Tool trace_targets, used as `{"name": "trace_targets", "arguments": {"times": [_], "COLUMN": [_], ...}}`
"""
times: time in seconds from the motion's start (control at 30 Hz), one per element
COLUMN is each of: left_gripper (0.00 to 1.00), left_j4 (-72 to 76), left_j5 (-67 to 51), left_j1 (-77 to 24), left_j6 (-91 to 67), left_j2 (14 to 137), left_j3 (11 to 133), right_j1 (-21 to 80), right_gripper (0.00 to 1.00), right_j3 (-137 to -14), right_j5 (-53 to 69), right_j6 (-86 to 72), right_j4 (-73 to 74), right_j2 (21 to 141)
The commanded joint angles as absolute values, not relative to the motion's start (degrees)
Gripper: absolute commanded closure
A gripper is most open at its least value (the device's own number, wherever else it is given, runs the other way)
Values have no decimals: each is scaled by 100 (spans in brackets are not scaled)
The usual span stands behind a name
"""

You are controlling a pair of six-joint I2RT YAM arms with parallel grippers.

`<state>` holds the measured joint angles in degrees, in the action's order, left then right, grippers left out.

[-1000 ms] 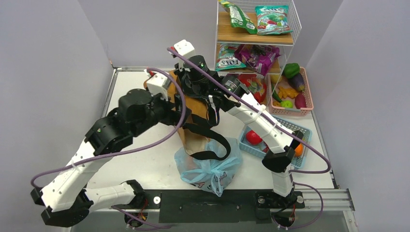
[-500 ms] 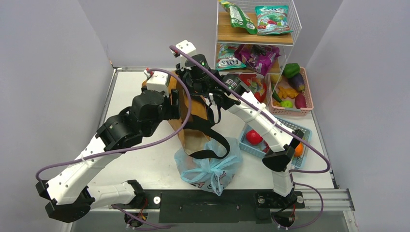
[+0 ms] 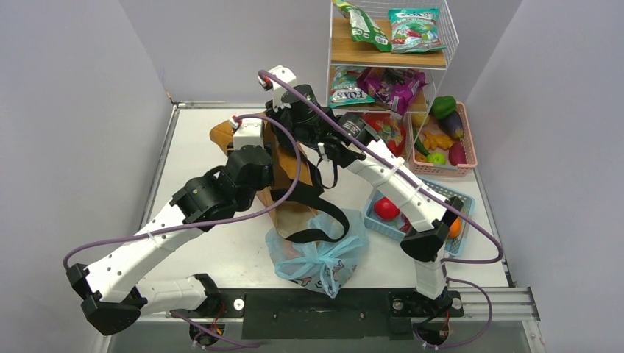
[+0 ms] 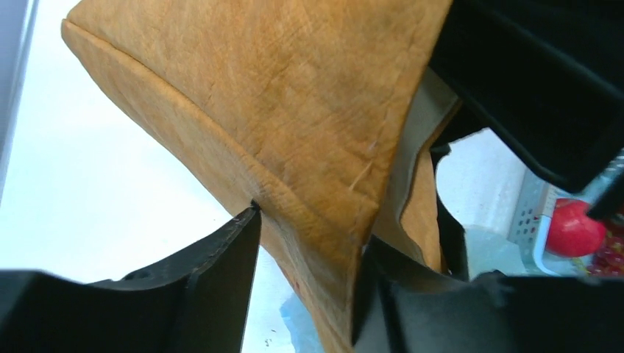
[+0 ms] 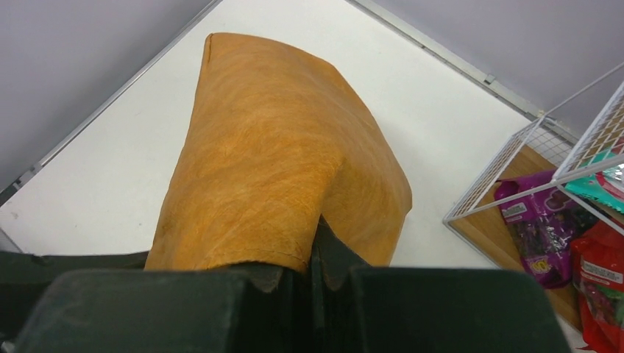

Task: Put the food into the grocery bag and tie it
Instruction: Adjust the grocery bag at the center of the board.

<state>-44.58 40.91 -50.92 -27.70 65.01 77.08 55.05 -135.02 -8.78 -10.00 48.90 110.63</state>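
Note:
The light blue grocery bag (image 3: 324, 259) lies crumpled near the table's front edge, its handles bunched on top; a sliver of it shows in the left wrist view (image 4: 300, 327). A stiff tan tote (image 3: 283, 184) hangs tilted above it, its lower end and black straps resting on the bag. My right gripper (image 3: 285, 121) (image 5: 316, 257) is shut on the tote's top rim. My left gripper (image 3: 266, 158) (image 4: 309, 235) has a folded corner of the tote (image 4: 294, 132) between its fingers, both touching it. Food, a red fruit (image 3: 385, 209) (image 4: 572, 228), sits in a blue basket (image 3: 441, 193).
A pink basket (image 3: 471, 158) of vegetables stands at the back right. Behind it is a wire shelf (image 3: 390, 59) of snack packets, its corner also in the right wrist view (image 5: 515, 162). Purple cables loop over both arms.
My left arm has moved lower at the tote and its jaws have narrowed around the tote's corner. The right gripper has kept its hold in place.

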Motion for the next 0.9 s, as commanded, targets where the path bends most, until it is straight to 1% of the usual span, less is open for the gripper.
{"name": "trace_targets", "arguments": {"times": [0.0,0.03,0.07,0.17,0.2,0.23,0.27,0.33,0.37,0.53,0.7,0.87], "left_gripper": [82,97,100,100,97,88,83,95,100,100,100,100], "left_j4": [-4320,-4411,-4451,-4347,-4327,-4279,-4258,-4319,-4401,-5255,-5486,-5710], "left_j5": [4514,4345,4194,3062,2955,2798,2704,2273,2235,1987,1522,1267], "left_j1": [-4899,-4765,-4470,-3889,-3763,-3718,-3630,-3464,-3411,-3021,-2962,-2962], "left_j6": [-2868,-2826,-2797,-2415,-2311,-2258,-2173,-2087,-2120,-2313,-2184,-2221], "left_j2": [6512,6503,6462,6228,6066,5977,5812,5619,5558,5590,5501,5419], "left_j3": [7704,7719,7766,7765,7758,7742,7734,7750,7835,8354,8856,9386], "right_j1": [5407,5364,5345,5279,5275,5274,5269,5241,5222,5082,5071,5072], "right_gripper": [100,100,100,100,100,100,100,100,100,100,100,100], "right_j3": [-13355,-13287,-13150,-12717,-12634,-12495,-12448,-12329,-12269,-12169,-12084,-12213], "right_j5": [-277,10,154,676,747,846,876,923,918,1086,1116,788], "right_j6": [-1206,-1222,-1248,-1178,-1077,-1017,-907,-780,-749,-815,-658,-642], "right_j4": [4435,4339,4287,4021,3970,3889,3869,3833,3813,3803,3926,3975], "right_j2": [10442,10385,10356,10193,10159,10114,10097,10073,10083,10139,10102,10030]}}
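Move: The near rim of the tan tote is already between my half-open left fingers, about 1 cm ahead. From my right hand, which already grips the rim farther out, that spot is roughly 5 cm back, 1 cm left and 6 cm below. The black handle loop hangs some 11 cm back, 11 cm right and 14 cm below my left hand. The tied blue grocery bag lies about 12 cm back, 10 cm right and 25 cm below that hand. I shut my left fingers on the tote's near rim while going a little forward and left, then, pinching it, draw it left and up and finally back, ending some 6 cm left of and 6 cm above the start. My right hand keeps its pinch and eases about 4 cm back and slightly down, turning nearly 20 degrees counter-clockwise. ##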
